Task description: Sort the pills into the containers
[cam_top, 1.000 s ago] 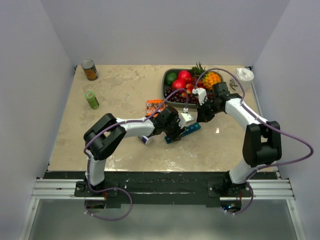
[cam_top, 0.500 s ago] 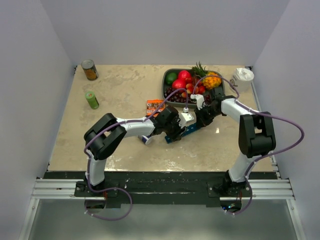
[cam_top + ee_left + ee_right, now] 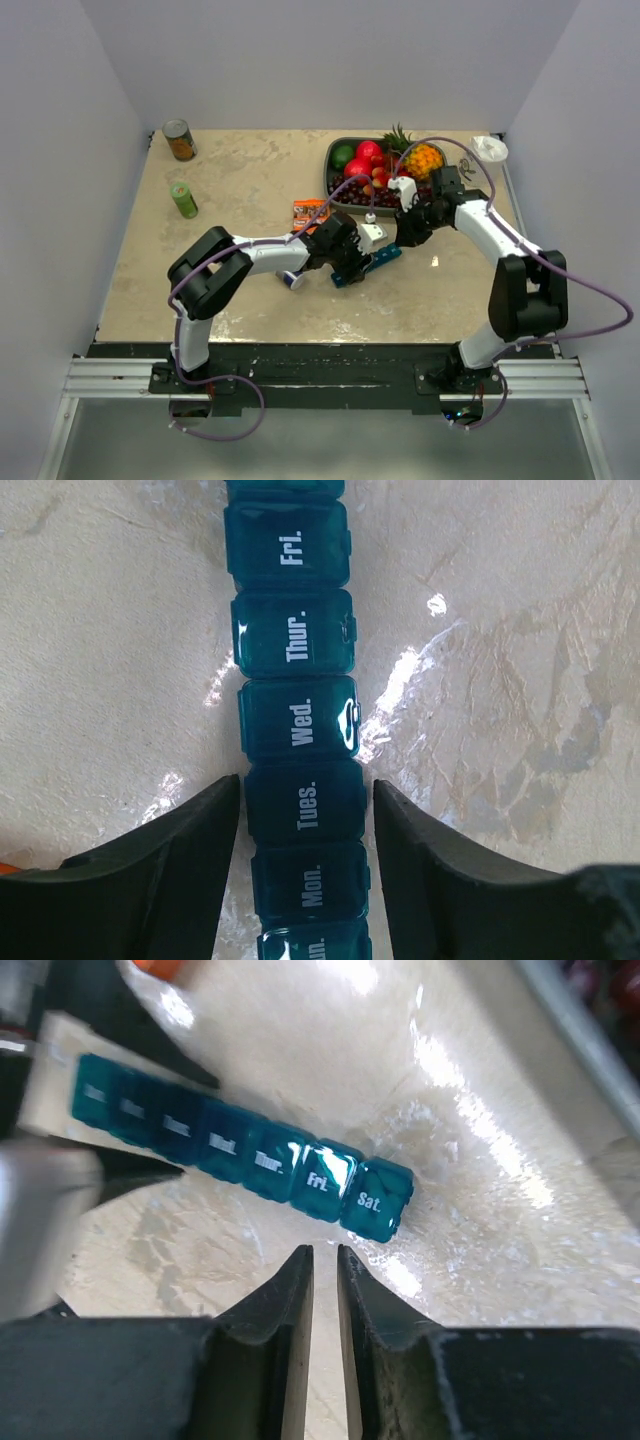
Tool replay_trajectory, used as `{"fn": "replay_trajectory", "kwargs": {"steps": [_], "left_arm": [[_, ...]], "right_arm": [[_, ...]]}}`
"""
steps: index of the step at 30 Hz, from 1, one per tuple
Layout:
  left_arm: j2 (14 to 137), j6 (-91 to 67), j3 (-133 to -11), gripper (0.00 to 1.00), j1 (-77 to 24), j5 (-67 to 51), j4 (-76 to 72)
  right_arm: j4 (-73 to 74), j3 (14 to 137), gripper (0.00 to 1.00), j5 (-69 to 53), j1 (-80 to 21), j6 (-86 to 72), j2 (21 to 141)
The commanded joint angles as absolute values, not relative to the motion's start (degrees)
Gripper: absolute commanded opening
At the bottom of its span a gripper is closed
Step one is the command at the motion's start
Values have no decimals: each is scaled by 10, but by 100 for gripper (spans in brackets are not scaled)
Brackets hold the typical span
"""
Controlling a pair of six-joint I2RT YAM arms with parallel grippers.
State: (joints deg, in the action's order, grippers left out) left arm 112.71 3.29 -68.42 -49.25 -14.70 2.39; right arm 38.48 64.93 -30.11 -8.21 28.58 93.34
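The containers (image 3: pixel 374 263) are one teal strip of lidded day compartments lying on the table, every lid that shows shut. In the left wrist view the containers (image 3: pixel 298 720) run up the middle, and my left gripper (image 3: pixel 306 783) straddles the Tues. and Mon. cells with a thin gap on each side. In the right wrist view the containers (image 3: pixel 250 1155) lie just beyond my right gripper (image 3: pixel 323 1250), whose jaws stand a narrow slit apart on nothing, short of the Fri. and Sat. cells. From above, the left gripper (image 3: pixel 350 268) and right gripper (image 3: pixel 405 238) flank the strip. The pills are out of view.
A grey tray (image 3: pixel 334 160) of fruit stands behind the right arm. An orange box (image 3: pixel 308 210) lies by the left wrist. A tin can (image 3: pixel 179 140) and a green bottle (image 3: pixel 183 199) stand at the far left. A white cup (image 3: pixel 489 150) sits at the back right.
The right arm swung in toward the strip's end, then drew back a little, and its jaws parted slightly. The left jaws eased off the strip. The strip stayed put.
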Motion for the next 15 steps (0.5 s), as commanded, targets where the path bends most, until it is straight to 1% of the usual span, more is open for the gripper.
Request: {"fn": "replay_trajectory", "kwargs": {"steps": [1,2,4,5,7,8,11,12,13,14,15], "left_arm": [[1114,4,-683,68,-488,-124,33],[1107,4,-683,76,-488,-123,33],[1092,-14,-682,81,-488,-120,30],[1086,-17,-683,85,-488,-120,32],[1067,-18,-687,86,-487,-120,39],[1059,-19,-688,87,-487,-122,41],[1005,-24,-680,89,-487,-111,47],[985,-25,-667,89,-487,-95,43],[938,-27,-660,89,-486,-86,40],[912,-31,-650,91,-480,-81,34],[884,-35,-627,93,-475,-74,19]], "right_arm": [[391,667,22,-330,-80,295,861],[391,664,26,-330,-79,296,853],[395,654,29,-330,-78,301,830],[395,651,33,-327,-77,301,822],[402,646,38,-327,-71,305,796],[404,645,45,-324,-69,305,787],[416,651,57,-322,-51,309,744],[417,658,68,-311,-43,311,729],[419,661,74,-302,-41,313,715],[415,664,83,-293,-39,310,681],[407,664,96,-274,-33,303,664]]}}
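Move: My left fingers straddle the pill organizer at its Tues. compartment, so its middle lies only about 2 cm to the right, 1 cm ahead and 1 cm below. From that hand the orange box lies some 11 cm ahead and 9 cm left, the white bottle about 14 cm left and level with it. My right hand hovers above the Sat. end; the organizer's middle is roughly 8 cm left, 3 cm back and 7 cm down, the fruit tray about 19 cm ahead and 4 cm left. I let go of the pill organizer with my left hand, spreading its fingers wide almost in place before lifting them straight up off the Tues. compartment, about 6 cm. Meanwhile my right hand, already clear of the Sat. end, keeps climbing some 10 cm, opening its nearly shut fingers and swinging the tips forward about 15 degrees, with a small drift right at the end. ##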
